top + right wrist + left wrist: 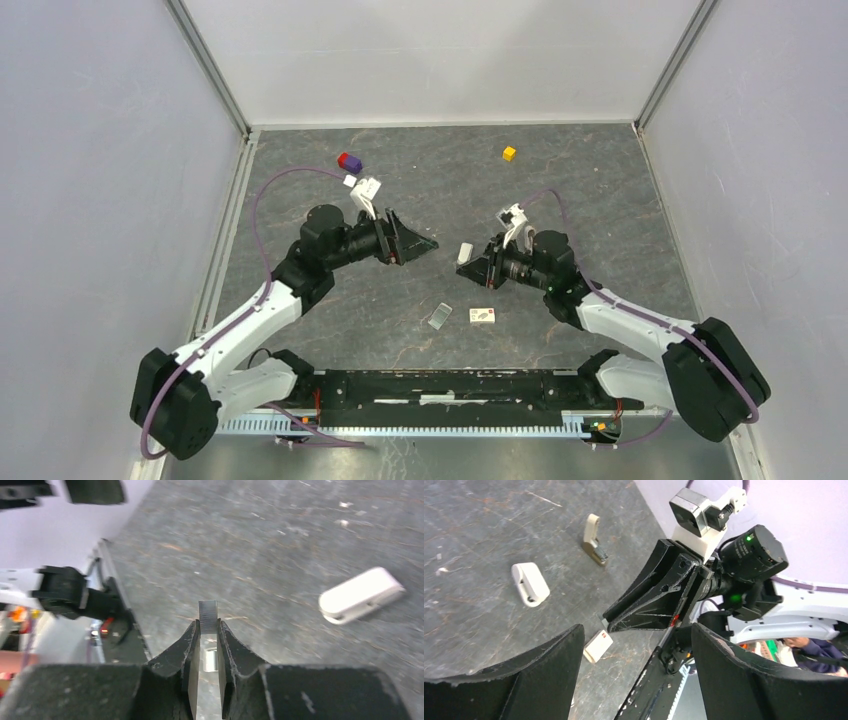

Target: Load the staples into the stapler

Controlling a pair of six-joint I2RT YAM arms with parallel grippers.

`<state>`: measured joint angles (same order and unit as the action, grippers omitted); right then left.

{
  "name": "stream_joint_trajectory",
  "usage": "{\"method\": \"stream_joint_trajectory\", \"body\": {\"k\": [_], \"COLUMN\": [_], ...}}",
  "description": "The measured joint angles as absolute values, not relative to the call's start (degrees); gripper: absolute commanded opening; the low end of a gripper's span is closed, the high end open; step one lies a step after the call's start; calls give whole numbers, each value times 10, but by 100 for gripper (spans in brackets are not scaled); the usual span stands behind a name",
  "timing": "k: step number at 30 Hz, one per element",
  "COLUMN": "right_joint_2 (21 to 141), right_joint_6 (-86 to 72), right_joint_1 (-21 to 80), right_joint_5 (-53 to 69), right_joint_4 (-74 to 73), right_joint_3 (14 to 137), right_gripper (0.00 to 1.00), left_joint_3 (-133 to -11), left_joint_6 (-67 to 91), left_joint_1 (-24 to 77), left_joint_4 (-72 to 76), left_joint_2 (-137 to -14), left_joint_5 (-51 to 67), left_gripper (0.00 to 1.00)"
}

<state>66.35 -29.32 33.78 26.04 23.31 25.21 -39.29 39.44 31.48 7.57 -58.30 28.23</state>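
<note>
The stapler (466,253) is a small white plastic piece lying on the dark table, just beyond my right gripper (474,266). In the right wrist view it lies on its side at the right (361,595). My right gripper (208,625) is shut on the staples (208,616), a thin grey ribbed strip that sticks out past the fingertips. My left gripper (428,243) hangs open above the table, left of the stapler, nothing between its fingers. In the left wrist view the stapler (529,583) lies at the left, ahead of the open left gripper (638,630).
A small white box (483,315) with a red mark and a flat grey piece (440,316) lie near the front. A beige and metal piece (593,537) lies further off. Red and purple cubes (349,161) and a yellow cube (509,153) sit at the back.
</note>
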Motion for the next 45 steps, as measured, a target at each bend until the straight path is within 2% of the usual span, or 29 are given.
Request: {"method": "stream_joint_trajectory", "body": {"k": [3,9,13,23,38,45], "right_joint_2": [664,675,676,676,676,683], "right_joint_6": [-359,-477,-524,-560,-579,-586], "right_joint_1": [331,329,329,329,329,329], "right_joint_5": [311,375,387,386,385,383], "right_joint_4": [321,489,552,589,607,620], "right_joint_3": [231,216,211,203,202,194], "right_gripper": [22,23,23,24,24,24], "left_joint_3": [-379,-365,-343,-314,-314,-307], "left_joint_6": [418,460,496,532,535,535], "left_joint_1": [315,315,315,332,351,353], "left_joint_4": [140,240,294,391,436,442], "left_joint_2": [-602,-650,-674,-678,-698,-698], "left_joint_5": [306,338,353,369,379,380], "left_gripper": [82,71,70,70,48,50]}}
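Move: The right hand holds the staples pinched at its tips; the left gripper's open fingers wait about 7 cm to its left, roughly 10 cm higher and 1 cm ahead. From the left hand, the staples lie some 7 cm right, 1 cm back and 10 cm below. Some 13 cm below the right hand, the white stapler lies about 8 cm ahead, the staple box 5 cm back and 4 cm right. Right hand lifts the still-pinched staples about 10 cm to the left gripper, which reaches right, half closing. ##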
